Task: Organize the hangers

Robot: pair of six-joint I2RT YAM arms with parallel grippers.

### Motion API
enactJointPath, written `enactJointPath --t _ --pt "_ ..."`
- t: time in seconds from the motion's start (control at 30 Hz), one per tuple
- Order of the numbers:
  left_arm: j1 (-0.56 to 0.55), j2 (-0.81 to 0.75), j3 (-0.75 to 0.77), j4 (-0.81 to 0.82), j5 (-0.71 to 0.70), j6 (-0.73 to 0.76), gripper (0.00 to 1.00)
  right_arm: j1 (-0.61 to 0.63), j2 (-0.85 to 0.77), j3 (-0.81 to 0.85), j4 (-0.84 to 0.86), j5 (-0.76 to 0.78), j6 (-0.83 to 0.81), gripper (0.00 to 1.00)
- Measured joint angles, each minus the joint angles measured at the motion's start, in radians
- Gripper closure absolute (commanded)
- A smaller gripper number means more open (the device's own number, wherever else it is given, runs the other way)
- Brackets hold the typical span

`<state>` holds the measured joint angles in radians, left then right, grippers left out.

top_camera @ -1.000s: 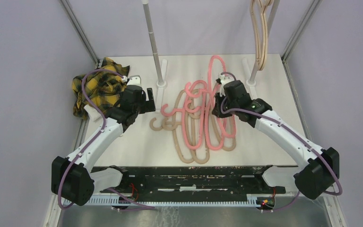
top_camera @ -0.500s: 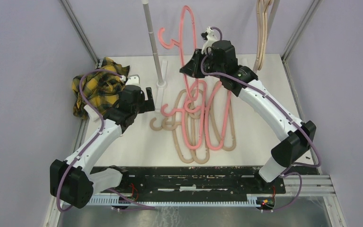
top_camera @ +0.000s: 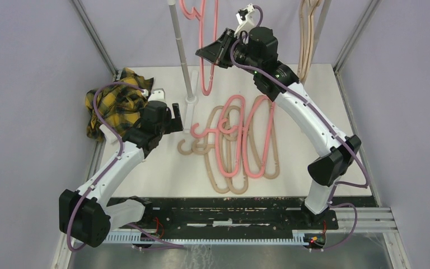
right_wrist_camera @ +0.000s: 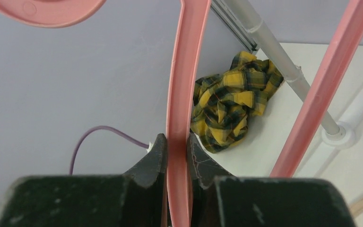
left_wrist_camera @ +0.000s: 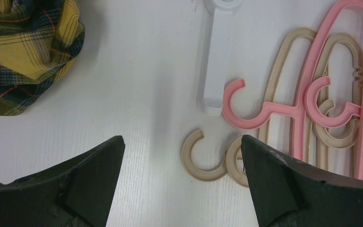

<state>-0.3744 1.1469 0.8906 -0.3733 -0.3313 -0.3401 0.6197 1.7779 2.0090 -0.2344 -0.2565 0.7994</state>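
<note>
A pile of pink and beige hangers [top_camera: 241,143] lies on the white table [top_camera: 162,168]; their hooks [left_wrist_camera: 203,161] show in the left wrist view. My right gripper [top_camera: 206,53] is raised high at the back, shut on the bar of one pink hanger [top_camera: 205,73], which reaches above and below it. The right wrist view shows that pink hanger [right_wrist_camera: 182,85] pinched between the fingers of the right gripper [right_wrist_camera: 177,142]. Beige hangers [top_camera: 307,45] hang at the back right. My left gripper [top_camera: 176,119] hovers open left of the pile, with nothing in the left gripper [left_wrist_camera: 182,142].
A yellow-black plaid cloth [top_camera: 115,103] lies crumpled at the back left corner. A white rack pole [top_camera: 180,50] rises from a foot [top_camera: 190,101] just left of the lifted hanger. A second pole [top_camera: 320,28] stands at the back right. Metal frame posts flank the table.
My right arm has lifted the pink hanger off the pile and carried it up and leftward toward the top of the rack. The left arm has not moved.
</note>
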Motion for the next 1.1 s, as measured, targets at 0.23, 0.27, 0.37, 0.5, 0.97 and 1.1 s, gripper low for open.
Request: enactJointPath --t 0.23,0.27,0.37,0.5,0.97,1.1 --pt "0.0 -0.005 0.0 0.0 -0.008 0.0 0.01 0.001 0.136 0.127 0.02 0.042 0.127 0.93" --pt "0.0 -0.007 0.0 0.0 -0.008 0.0 0.01 0.001 0.154 0.14 0.023 0.05 0.146 0.93" --pt "0.0 -0.011 0.0 0.0 -0.008 0.0 0.01 0.002 0.197 0.168 0.024 0.077 0.188 0.93" --pt "0.0 -0.012 0.0 -0.001 -0.008 0.0 0.01 0.002 0.237 0.204 0.026 0.106 0.229 0.93" --pt "0.0 -0.015 0.0 -0.015 -0.008 0.0 0.01 0.002 0.372 0.413 0.001 0.164 0.308 0.9" --pt "0.0 -0.017 0.0 -0.015 -0.009 0.0 0.01 0.002 0.411 0.443 -0.024 0.164 0.324 0.89"
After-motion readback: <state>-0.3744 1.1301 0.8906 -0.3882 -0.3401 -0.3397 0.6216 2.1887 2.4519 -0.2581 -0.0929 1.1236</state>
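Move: The right hand already pinches a pink hanger high over the table; the left rack post, taken at that hand's height, stands roughly 12 cm ahead and 9 cm to its left. The brown hangers already hanging are some 35 cm to the right and 8 cm ahead, about level in height; the right rack post is about 38 cm right and 11 cm ahead. From the left hand that same part of the left post is about 18 cm ahead, 6 cm right and 28 cm above. Fingers still pinched on one long side of the pink hanger's loop, the right hand carries the hanger forward about 9.5 cm and some 4.5 cm left, towards the upper part of the left rack post. Height changes little: it dips, eases partly back up, then dips again at the end, while the wrist tilts and rolls by some 20 degrees, partly clockwise. ##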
